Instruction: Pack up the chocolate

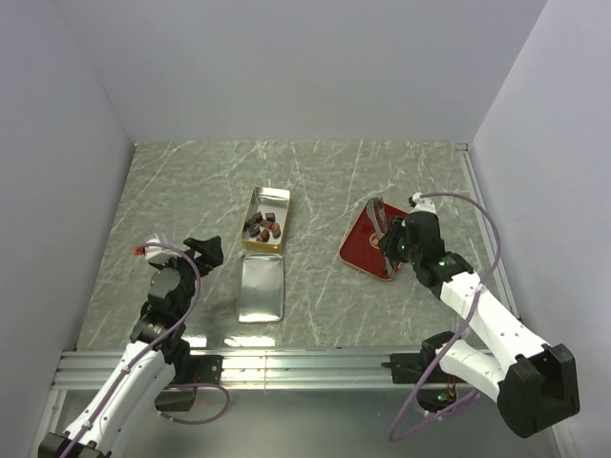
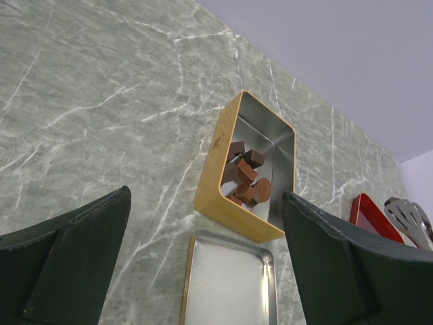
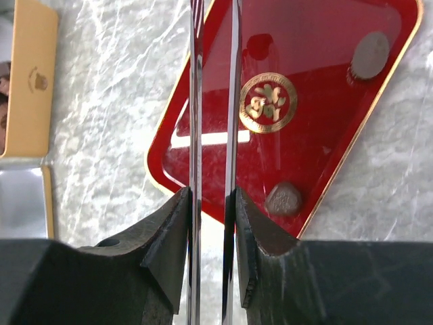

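Several brown chocolate chunks [image 1: 263, 227] [image 2: 245, 177] lie in the open gold tin [image 1: 268, 199] [image 2: 230, 210]. Two more chocolate pieces [image 3: 369, 55] [image 3: 284, 200] sit on the red tray [image 1: 363, 253] [image 3: 325, 115]. My right gripper [image 1: 393, 243] [image 3: 213, 203] is shut on a pair of metal tongs [image 1: 379, 219] [image 3: 195, 101], pressing the two blades close together above the tray. The tong tips are out of the right wrist view. My left gripper [image 1: 196, 250] [image 2: 206, 196] is open and holds nothing, near and left of the tin.
The tin's silver lid [image 1: 261, 288] [image 2: 230, 284] lies inside-up just in front of the tin. The red tray [image 2: 369, 217] and the tongs [image 2: 409, 217] show at the right edge of the left wrist view. White walls close in the marble table on three sides.
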Robot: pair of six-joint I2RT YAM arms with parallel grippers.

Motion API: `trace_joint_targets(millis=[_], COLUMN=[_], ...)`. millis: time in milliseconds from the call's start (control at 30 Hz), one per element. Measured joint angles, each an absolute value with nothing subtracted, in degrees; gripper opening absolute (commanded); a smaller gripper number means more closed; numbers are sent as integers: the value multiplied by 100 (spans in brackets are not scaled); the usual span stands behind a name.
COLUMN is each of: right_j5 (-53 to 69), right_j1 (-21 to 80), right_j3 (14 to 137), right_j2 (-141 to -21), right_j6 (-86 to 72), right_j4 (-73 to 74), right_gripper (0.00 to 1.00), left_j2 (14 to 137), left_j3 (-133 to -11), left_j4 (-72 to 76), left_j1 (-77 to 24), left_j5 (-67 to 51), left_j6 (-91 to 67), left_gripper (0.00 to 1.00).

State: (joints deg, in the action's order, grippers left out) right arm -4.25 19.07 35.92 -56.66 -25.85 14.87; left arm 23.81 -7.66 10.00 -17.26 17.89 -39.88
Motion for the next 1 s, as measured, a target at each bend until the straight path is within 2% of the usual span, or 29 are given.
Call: trace_joint_targets(millis=[200, 633, 800, 1000], right_j5=[-261, -438, -770, -880], right_j1=[2097, 4136, 4108, 3509], right_j3=[3592, 4552, 4858, 4991], right_j2=[-5511, -6383, -6549, -7072], right_j6=[-2596, -2773, -2755, -2685], right_j4=[1529, 1483, 1463, 1413], right_gripper=[32, 32, 33, 33], left_j2=[2381, 2381, 2381, 2381], left_j3=[-766, -766, -766, -766], left_j4=[1000, 998, 998, 998], left_j1=[-1726, -1726, -1734, -1734], left_j5=[1789, 1789, 1789, 1789], left_j6=[-3988, -3988, -3988, -3988], left_gripper=[99, 99, 99, 99])
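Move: The chocolate pinched in the tongs in my right hand sits at their tips, some 12 cm ahead of that hand, 3 cm to its left and 6 cm below. It is meant for the gold-rimmed box, about 32 cm left, 9 cm ahead and 10 cm down. The red tray's middle is around 4 cm ahead, level sideways and 11 cm below; the silver lid lies 33 cm left and 9 cm back. For my left hand the box is roughly 14 cm right and 10 cm ahead. My right hand sweeps the tongs quickly left, about 13 cm off the tray towards the box, easing back 3 cm, rising some 4 cm and turning about 20 degrees counter-clockwise. Then I reverse: forward about 5 cm and back to the right 3 cm, unwinding part of the turn and starting to sink. My fingers keep their hold on the tongs, whose tips draw closer together. ##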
